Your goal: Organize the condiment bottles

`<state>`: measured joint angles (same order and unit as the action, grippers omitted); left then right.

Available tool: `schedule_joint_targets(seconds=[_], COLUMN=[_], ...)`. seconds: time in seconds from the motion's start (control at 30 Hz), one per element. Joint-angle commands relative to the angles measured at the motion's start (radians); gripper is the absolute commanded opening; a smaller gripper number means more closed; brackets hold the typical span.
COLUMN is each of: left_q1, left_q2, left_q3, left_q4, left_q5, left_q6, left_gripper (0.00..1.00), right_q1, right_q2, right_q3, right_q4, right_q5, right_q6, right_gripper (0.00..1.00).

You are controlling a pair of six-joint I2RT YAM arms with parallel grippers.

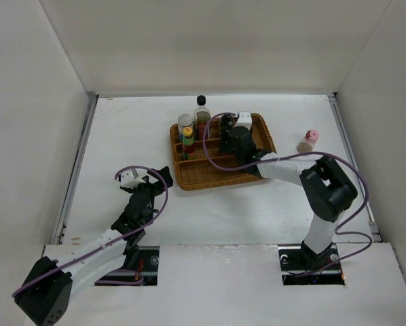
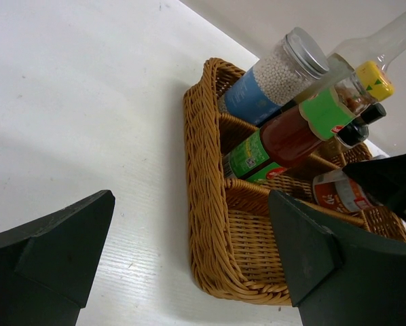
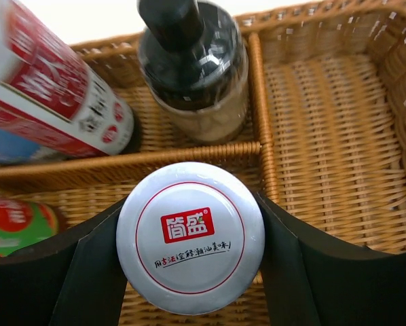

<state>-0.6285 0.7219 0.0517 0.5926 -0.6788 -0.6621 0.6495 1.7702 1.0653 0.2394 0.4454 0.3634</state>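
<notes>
My right gripper point(image 3: 190, 239) is shut on a white-lidded jar point(image 3: 190, 224), its fingers pressed against both sides of the lid, over a compartment of the brown wicker tray point(image 1: 189, 182). Just beyond the jar, a dark-capped shaker point(image 3: 193, 64) stands behind a divider. At the tray's left end are a silver-lidded jar point(image 2: 278, 75), a yellow-capped red sauce bottle point(image 2: 325, 112) and a tall black-capped bottle point(image 1: 201, 112). A pink-capped bottle point(image 1: 309, 140) stands on the table to the right of the tray. My left gripper point(image 1: 149, 178) is open and empty, low over the table by the tray's near left corner.
The tray's right compartment point(image 3: 325, 136) holds nothing. White walls enclose the table on three sides. The right arm point(image 1: 325, 187) reaches over the tray's near right corner, trailing a purple cable.
</notes>
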Motion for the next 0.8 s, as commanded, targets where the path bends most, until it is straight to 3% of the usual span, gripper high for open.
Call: schedule_joint_targets(seconds=[0.0, 0.07, 0.23, 0.43, 0.6, 0.77], left_q1=[0.006, 0.008, 0.01, 0.011, 0.011, 0.011], left_q2=[0.005, -0.002, 0.001, 0.005, 0.005, 0.004], left_q3=[-0.036, -0.041, -0.039, -0.036, -0.038, -0.039], left_q4=[0.038, 0.038, 0.038, 0.038, 0.038, 0.041], left_q5=[0.012, 0.016, 0.018, 0.018, 0.018, 0.024], left_q6=[-0.002, -0.004, -0.002, -0.002, -0.004, -0.005], left_gripper=[1.0, 1.0, 1.0, 1.0, 1.0, 1.0], right_q1=[0.006, 0.006, 0.006, -0.018, -0.208, -0.438], right_q2=[0.018, 0.032, 0.015, -0.191, -0.369, -0.396], right_q3=[0.035, 0.038, 0.025, -0.056, -0.172, -0.182], right_q4=[0.107, 0.1, 0.097, 0.093, 0.075, -0.003], right_q5=[0.033, 0.036, 0.039, 0.018, 0.036, 0.211], right_q6=[0.008, 0.002, -0.004, -0.024, -0.006, -0.011], right_gripper=[0.63, 0.67, 0.86, 0.95, 0.96, 1.0])
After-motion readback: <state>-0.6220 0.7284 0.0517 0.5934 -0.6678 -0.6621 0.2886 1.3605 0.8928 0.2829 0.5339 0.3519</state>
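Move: The right hand still grips the white-lidded jar; the jar's spot in the tray's middle compartment is straight below, its floor some 7 cm down. The black-capped bottle stands about 7 cm ahead of the hand, and the tall red-label bottle some 8 cm ahead and 10 cm left. The pink-capped bottle is alone on the table, roughly 31 cm right and 1 cm ahead. From the left hand, the jar's spot is about 15 cm ahead and 26 cm right. Still pinching the jar, the right hand sinks a last 2 cm into the middle compartment and lets go as its fingers spread to fully open. It climbs nearly straight up off the jar, then speeds off to the right, still rising, some 20 cm over the tray's right part towards the pink-capped bottle, fingers tipping up about 15 degrees and swinging some 25 degrees clockwise. ##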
